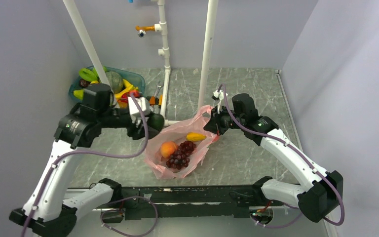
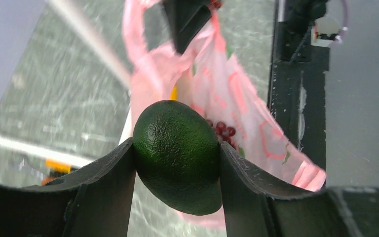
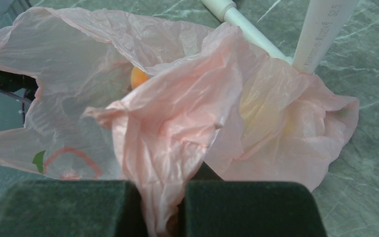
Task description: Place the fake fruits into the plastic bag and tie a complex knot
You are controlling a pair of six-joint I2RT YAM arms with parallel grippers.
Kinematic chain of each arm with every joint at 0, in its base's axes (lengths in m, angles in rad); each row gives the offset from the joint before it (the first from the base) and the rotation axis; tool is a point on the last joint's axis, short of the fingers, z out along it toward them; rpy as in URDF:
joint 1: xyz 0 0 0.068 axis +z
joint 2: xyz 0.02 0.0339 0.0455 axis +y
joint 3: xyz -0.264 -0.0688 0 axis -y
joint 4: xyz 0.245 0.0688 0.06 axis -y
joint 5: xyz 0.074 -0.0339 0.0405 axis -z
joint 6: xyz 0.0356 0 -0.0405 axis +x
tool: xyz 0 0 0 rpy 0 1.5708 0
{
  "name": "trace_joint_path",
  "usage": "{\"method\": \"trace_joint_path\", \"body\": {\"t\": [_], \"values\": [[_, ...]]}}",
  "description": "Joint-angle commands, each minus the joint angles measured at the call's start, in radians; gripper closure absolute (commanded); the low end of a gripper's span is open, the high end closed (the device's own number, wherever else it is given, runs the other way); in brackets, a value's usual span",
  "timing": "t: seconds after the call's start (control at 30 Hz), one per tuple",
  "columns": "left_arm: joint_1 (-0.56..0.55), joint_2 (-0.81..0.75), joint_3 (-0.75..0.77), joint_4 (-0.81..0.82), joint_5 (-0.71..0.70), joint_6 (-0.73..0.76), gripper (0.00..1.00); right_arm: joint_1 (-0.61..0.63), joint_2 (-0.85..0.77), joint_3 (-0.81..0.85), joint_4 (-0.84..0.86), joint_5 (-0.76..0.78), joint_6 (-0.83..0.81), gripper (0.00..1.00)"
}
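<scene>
The pink plastic bag [image 1: 177, 148] lies open on the table centre, with an orange round fruit [image 1: 168, 149], a dark grape bunch [image 1: 180, 155] and a yellow banana [image 1: 196, 137] inside. My left gripper [image 1: 153, 122] hangs over the bag's left rim, shut on a dark green pebbled round fruit [image 2: 177, 155]. At the bag's right rim my right gripper [image 1: 216, 120] is shut on a bunched fold of the pink film [image 3: 165, 163], holding that edge up. No knot shows.
A teal basin [image 1: 128, 78] with more fruits, among them a green banana [image 1: 87, 75], stands at the back left. White pipe posts [image 1: 206, 54] rise behind the bag, one pipe lying on the table. A wrench and orange tool [image 1: 155, 96] lie by the basin.
</scene>
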Motion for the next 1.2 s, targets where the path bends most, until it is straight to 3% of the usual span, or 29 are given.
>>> {"method": "trace_joint_path", "body": {"t": [0.0, 0.07, 0.17, 0.43, 0.5, 0.63, 0.7, 0.73, 0.87, 0.93, 1.03, 1.17], "values": [[-0.278, 0.060, -0.026, 0.233, -0.135, -0.007, 0.72, 0.000, -0.012, 0.027, 0.049, -0.018, 0.015, 1.00], [-0.406, 0.095, -0.062, 0.261, -0.218, 0.088, 0.72, -0.001, -0.016, 0.025, 0.056, -0.017, 0.017, 1.00], [-0.509, 0.123, -0.155, 0.354, -0.290, 0.182, 0.71, -0.001, -0.022, 0.032, 0.061, -0.018, 0.029, 1.00], [-0.558, 0.271, -0.314, 0.562, -0.470, 0.270, 0.67, 0.000, -0.065, 0.027, 0.050, -0.024, 0.059, 1.00], [-0.558, 0.307, -0.325, 0.595, -0.524, 0.285, 0.59, -0.001, -0.077, 0.014, 0.040, -0.029, 0.058, 1.00], [-0.557, 0.355, -0.316, 0.631, -0.606, 0.256, 0.27, -0.002, -0.088, -0.002, 0.039, -0.042, 0.062, 1.00], [-0.556, 0.348, -0.287, 0.589, -0.617, 0.233, 0.06, -0.001, -0.087, -0.001, 0.041, -0.045, 0.060, 1.00], [-0.545, 0.325, -0.276, 0.562, -0.595, 0.225, 0.01, -0.001, -0.087, 0.000, 0.039, -0.046, 0.058, 1.00], [-0.411, 0.207, -0.157, 0.278, -0.238, 0.251, 0.01, 0.001, -0.097, -0.002, 0.033, -0.040, 0.047, 1.00], [-0.353, 0.191, -0.044, 0.026, -0.060, 0.299, 0.01, -0.002, -0.103, -0.002, 0.032, -0.035, 0.042, 1.00], [-0.317, 0.177, 0.057, -0.243, 0.019, 0.394, 0.01, 0.000, -0.102, -0.004, 0.037, -0.036, 0.039, 1.00], [-0.316, 0.147, 0.099, -0.431, 0.042, 0.452, 0.01, -0.002, -0.099, -0.006, 0.049, -0.049, 0.043, 1.00]]}}
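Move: The avocado already sits in the left fingers; its place in the plastic bag lies about 14 cm to this hand's right, 4 cm ahead and 22 cm below. On the bag floor, measured from the left hand and also some 22 cm down, the orange is about 5 cm right and 3 cm back, the grapes 12 cm right and 7 cm back, the yellow fruit 21 cm right and 4 cm ahead. From the right hand the place is roughly 17 cm left, level, 9 cm below. The avocado is carried right by about 12 cm, the left hand then dropping some 18 cm and reaching a little forward into the bag while its fingers tip further down; they open wide low down and let go, and the empty hand climbs back some 15 cm, drifting left and back. The right hand keeps its pinch on the bag's handle and raises it slightly. ##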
